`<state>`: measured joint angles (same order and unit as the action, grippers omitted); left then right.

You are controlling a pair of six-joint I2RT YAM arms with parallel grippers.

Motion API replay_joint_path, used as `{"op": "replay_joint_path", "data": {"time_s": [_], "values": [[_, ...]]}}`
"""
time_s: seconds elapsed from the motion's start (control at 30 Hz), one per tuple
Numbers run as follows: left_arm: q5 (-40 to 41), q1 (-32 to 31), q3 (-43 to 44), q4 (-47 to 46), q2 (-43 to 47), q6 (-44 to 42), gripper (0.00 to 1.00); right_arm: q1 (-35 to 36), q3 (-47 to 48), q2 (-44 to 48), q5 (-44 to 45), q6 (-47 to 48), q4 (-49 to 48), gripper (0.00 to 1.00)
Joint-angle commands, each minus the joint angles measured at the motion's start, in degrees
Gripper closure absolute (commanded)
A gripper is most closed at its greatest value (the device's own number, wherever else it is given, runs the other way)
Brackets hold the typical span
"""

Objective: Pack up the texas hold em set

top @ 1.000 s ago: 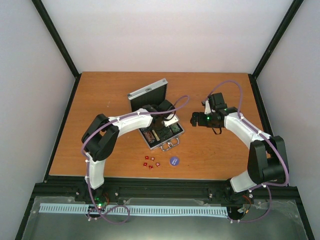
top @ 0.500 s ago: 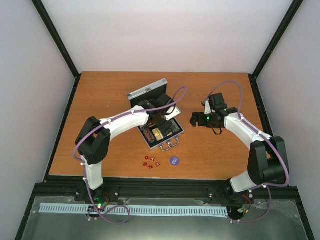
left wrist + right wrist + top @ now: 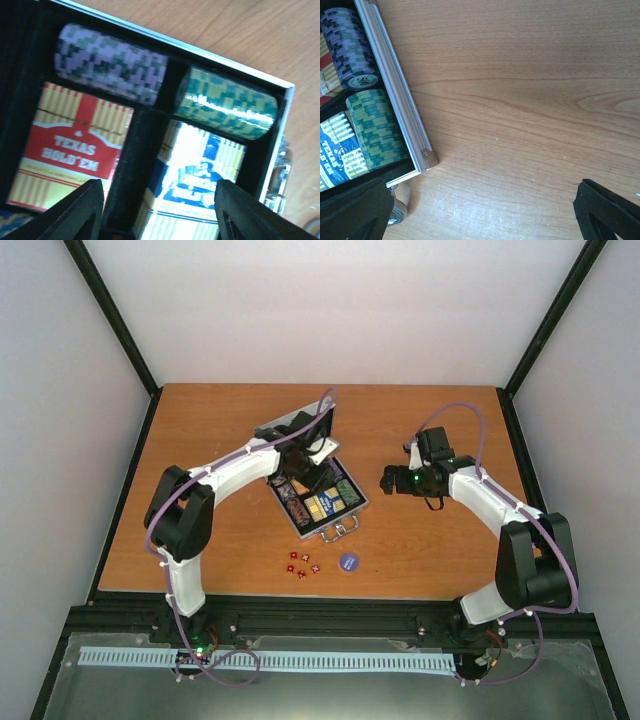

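Observation:
The silver case (image 3: 352,508) of the texas hold em set lies open mid-table, its lid (image 3: 295,423) standing up at the back. Inside lie a purple chip stack (image 3: 110,62), a green chip stack (image 3: 225,102), a red card box (image 3: 75,145) and a blue card box (image 3: 200,185). My left gripper (image 3: 306,454) hovers over the back of the case, open and holding nothing. My right gripper (image 3: 388,480) stands open over bare table just right of the case corner (image 3: 427,157). Several tiny red dice (image 3: 301,565) and a blue-purple disc (image 3: 348,562) lie on the table in front of the case.
The case handle (image 3: 340,531) sticks out toward the near edge. Black frame posts and pale walls enclose the wooden table (image 3: 440,420) on three sides.
My left arm has drawn back from over the case's middle toward the lid, uncovering the contents. The right arm, dice and disc have not moved.

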<state>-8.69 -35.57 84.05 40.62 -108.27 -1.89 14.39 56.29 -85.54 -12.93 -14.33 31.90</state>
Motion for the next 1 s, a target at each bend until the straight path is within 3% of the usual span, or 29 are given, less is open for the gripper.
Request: {"op": "replay_joint_path", "data": {"time_s": [0.0,0.1,0.2,0.57,0.97], "values": [[-8.5,-0.38,0.29,1.77,-0.45,1.69,0.4,-0.37,-0.56,0.81,-0.34,0.05,-0.83,0.0],[-11.43,-0.35,-0.78,2.39,-0.5,1.87,0.52,-0.37,-0.54,0.52,-0.33,0.0,-0.82,0.0],[-12.25,-0.37,-2.25,2.58,-0.05,2.18,0.56,-0.39,-0.53,0.31,-0.34,0.0,-0.9,0.0],[-2.63,-0.28,-2.37,1.75,-3.24,3.29,0.54,-0.37,-0.32,-0.51,-1.75,0.09,-1.33,0.0],[-8.17,-0.29,-3.65,0.31,-4.71,3.95,0.53,-0.36,-0.72,-0.6,-1.69,0.19,-1.44,0.0]]}}
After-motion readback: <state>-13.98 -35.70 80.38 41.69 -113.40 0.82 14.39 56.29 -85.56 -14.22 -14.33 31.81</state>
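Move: The blue card box lies in the case about 5 cm back from the left hand, 2 cm to its right and some 7 cm below. Around it, at much the same depth, the red card box is level with the hand and 4 cm to its left, the green chip roll 2 cm back and 7 cm right, and the purple chip roll 2 cm ahead and 4 cm right. From the idle right hand the blue box is roughly 16 cm left and 4 cm back. Back about 4 cm and briefly a little to the right, the left hand comes in over the blue card box, the fingers narrowing from about two-thirds open to just under half. It then sinks nearly 6 cm towards the box, easing about 1 cm forward and 2 cm left on the way, while the wrist tips some 10 degrees so that the fingers point more steeply down. The fingertips end close on the box, seemingly touching its top. ##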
